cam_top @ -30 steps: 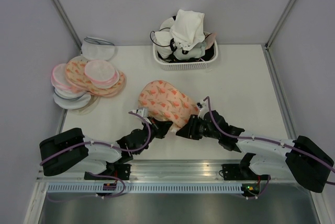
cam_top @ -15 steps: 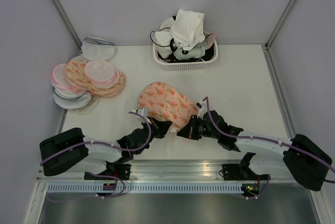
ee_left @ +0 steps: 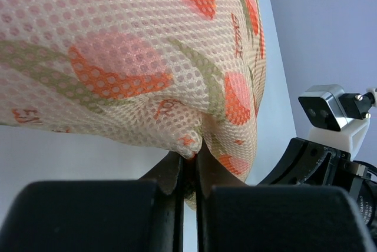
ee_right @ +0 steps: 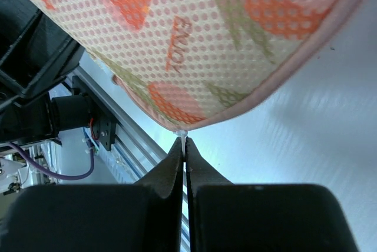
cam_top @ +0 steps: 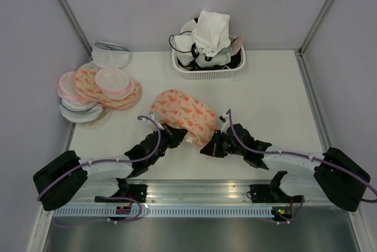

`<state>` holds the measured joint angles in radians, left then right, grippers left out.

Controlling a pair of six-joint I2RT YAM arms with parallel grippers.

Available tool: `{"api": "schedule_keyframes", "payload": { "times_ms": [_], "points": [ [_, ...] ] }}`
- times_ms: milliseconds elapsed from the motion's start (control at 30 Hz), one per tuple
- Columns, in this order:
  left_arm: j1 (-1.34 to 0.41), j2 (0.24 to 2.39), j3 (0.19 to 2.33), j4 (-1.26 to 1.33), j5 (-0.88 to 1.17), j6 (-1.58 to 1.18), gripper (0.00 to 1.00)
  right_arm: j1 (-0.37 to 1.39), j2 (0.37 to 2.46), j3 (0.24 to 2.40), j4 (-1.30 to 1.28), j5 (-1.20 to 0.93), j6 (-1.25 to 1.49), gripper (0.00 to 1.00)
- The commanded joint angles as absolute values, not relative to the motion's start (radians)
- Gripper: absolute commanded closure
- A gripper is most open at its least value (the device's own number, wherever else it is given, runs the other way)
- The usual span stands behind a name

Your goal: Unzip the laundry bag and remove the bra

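Note:
The laundry bag (cam_top: 181,115), a peach mesh dome with orange leaf print and pink edging, lies in the middle of the table. My left gripper (cam_top: 174,136) is shut on a pinch of its mesh at the near edge, seen close in the left wrist view (ee_left: 189,149). My right gripper (cam_top: 207,148) is shut on the small white zip pull (ee_right: 183,136) at the bag's (ee_right: 194,40) pink edge. The bag looks closed. The bra is hidden.
A pile of similar peach and white-pink pouches (cam_top: 97,90) lies at the left. A white basket (cam_top: 207,70) holding white and black-trimmed garments stands at the back. Grey walls close in both sides.
My left gripper has moved forward along the bag's near edge. The bag has shifted a little left and back. My right gripper stays at the bag's near right edge.

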<state>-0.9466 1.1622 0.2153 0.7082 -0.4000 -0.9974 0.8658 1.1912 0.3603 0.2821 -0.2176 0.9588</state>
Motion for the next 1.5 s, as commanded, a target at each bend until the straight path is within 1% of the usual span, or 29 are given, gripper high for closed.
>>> {"api": "schedule_keyframes", "payload": {
  "times_ms": [0,100,133,167,267,300,367,433,500,567,600,700,733,833,967,1000,1033,1067,1100,1133,1167,1267,1367,1467],
  "points": [
    [-0.885,1.095,0.242,0.703,-0.345,-1.052,0.98,0.864,1.201,0.396,0.158,-0.177,0.904,1.00],
    [-0.847,1.071,0.259,0.631,-0.212,-1.022,0.98,0.865,1.169,0.434,0.037,-0.071,0.873,1.00],
    [-0.839,1.049,0.262,0.615,-0.133,-0.997,0.98,0.865,1.148,0.446,0.006,-0.043,0.864,1.00],
    [-0.818,1.037,0.265,0.573,-0.088,-0.979,0.98,0.865,1.137,0.471,-0.068,0.021,0.851,0.99],
    [-0.776,0.985,0.311,0.457,0.075,-0.905,0.98,0.865,1.092,0.523,-0.196,0.110,0.812,0.99],
    [-0.767,0.973,0.327,0.369,0.137,-0.859,0.98,0.865,1.075,0.535,-0.225,0.162,0.798,1.00],
    [-0.752,0.943,0.353,0.299,0.201,-0.798,0.98,0.865,1.059,0.571,-0.302,0.204,0.785,0.99],
    [-0.750,0.942,0.411,0.174,0.279,-0.697,0.98,0.865,1.045,0.592,-0.343,0.244,0.770,1.00],
    [-0.749,0.968,0.469,0.080,0.372,-0.599,0.98,0.865,1.045,0.604,-0.368,0.264,0.759,1.00],
    [-0.749,1.023,0.521,0.028,0.423,-0.554,0.98,0.865,1.048,0.620,-0.397,0.282,0.741,1.00],
    [-0.749,1.046,0.543,-0.032,0.501,-0.492,0.98,0.865,1.052,0.632,-0.414,0.294,0.736,1.00],
    [-0.749,1.201,0.641,-0.142,0.584,-0.386,0.98,0.865,1.033,0.640,-0.465,0.331,0.729,1.00],
    [-0.747,1.242,0.672,-0.211,0.581,-0.367,0.98,0.865,1.023,0.640,-0.480,0.334,0.727,1.00],
    [-0.747,1.382,0.765,-0.262,0.533,-0.322,0.98,0.865,0.979,0.640,-0.511,0.344,0.732,1.00],
    [-0.747,1.469,0.839,-0.203,0.402,-0.340,0.98,0.865,0.950,0.630,-0.522,0.344,0.735,1.00],
    [-0.747,1.480,0.854,-0.199,0.352,-0.345,0.96,0.865,0.948,0.626,-0.522,0.341,0.735,0.99],
    [-0.747,1.500,0.865,-0.189,0.325,-0.348,0.89,0.865,0.946,0.621,-0.520,0.339,0.735,0.99],
    [-0.747,1.505,0.882,-0.180,0.286,-0.356,0.79,0.865,0.946,0.618,-0.515,0.336,0.739,0.99],
    [-0.747,1.508,0.891,-0.176,0.232,-0.367,0.77,0.865,0.945,0.612,-0.509,0.324,0.739,0.99],
    [-0.747,1.505,0.897,-0.164,0.212,-0.373,0.70,0.864,0.945,0.604,-0.502,0.322,0.741,1.00],
    [-0.747,1.497,0.891,-0.146,0.183,-0.382,0.50,0.865,0.945,0.601,-0.497,0.321,0.744,1.00],
    [-0.747,1.457,0.887,-0.130,0.071,-0.432,0.30,0.865,0.951,0.589,-0.485,0.313,0.752,1.00],
    [-0.747,1.376,0.847,-0.133,-0.029,-0.500,0.19,0.864,0.960,0.577,-0.466,0.295,0.756,1.00],
    [-0.749,1.290,0.775,-0.162,-0.112,-0.600,0.17,0.865,0.971,0.560,-0.413,0.200,0.743,1.00]
  ]
}}
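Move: The left fingers already hold a bunched edge of the laundry bag, whose middle lies about 9 cm ahead of that hand, level sideways and some 5 cm lower. From the right hand, already pinching a white tab at the hem, the bag's middle is about 16 cm ahead, 8 cm left and 2 cm lower. The bra basket stands roughly 36 cm ahead and 10 cm right of the left hand; the bag pile about 20 cm ahead and 36 cm left of it. Rightward by about 11 cm and slightly forward goes the right hand, keeping its pinch on the hem tab as its fingers tip towards straight down. The left hand swings its held edge back and right, up and then down, turning some 45 degrees clockwise and tipping its fingers down; it then opens wide, lets go, and moves about 5 cm forward, with some travel left and up, beside the bag. ##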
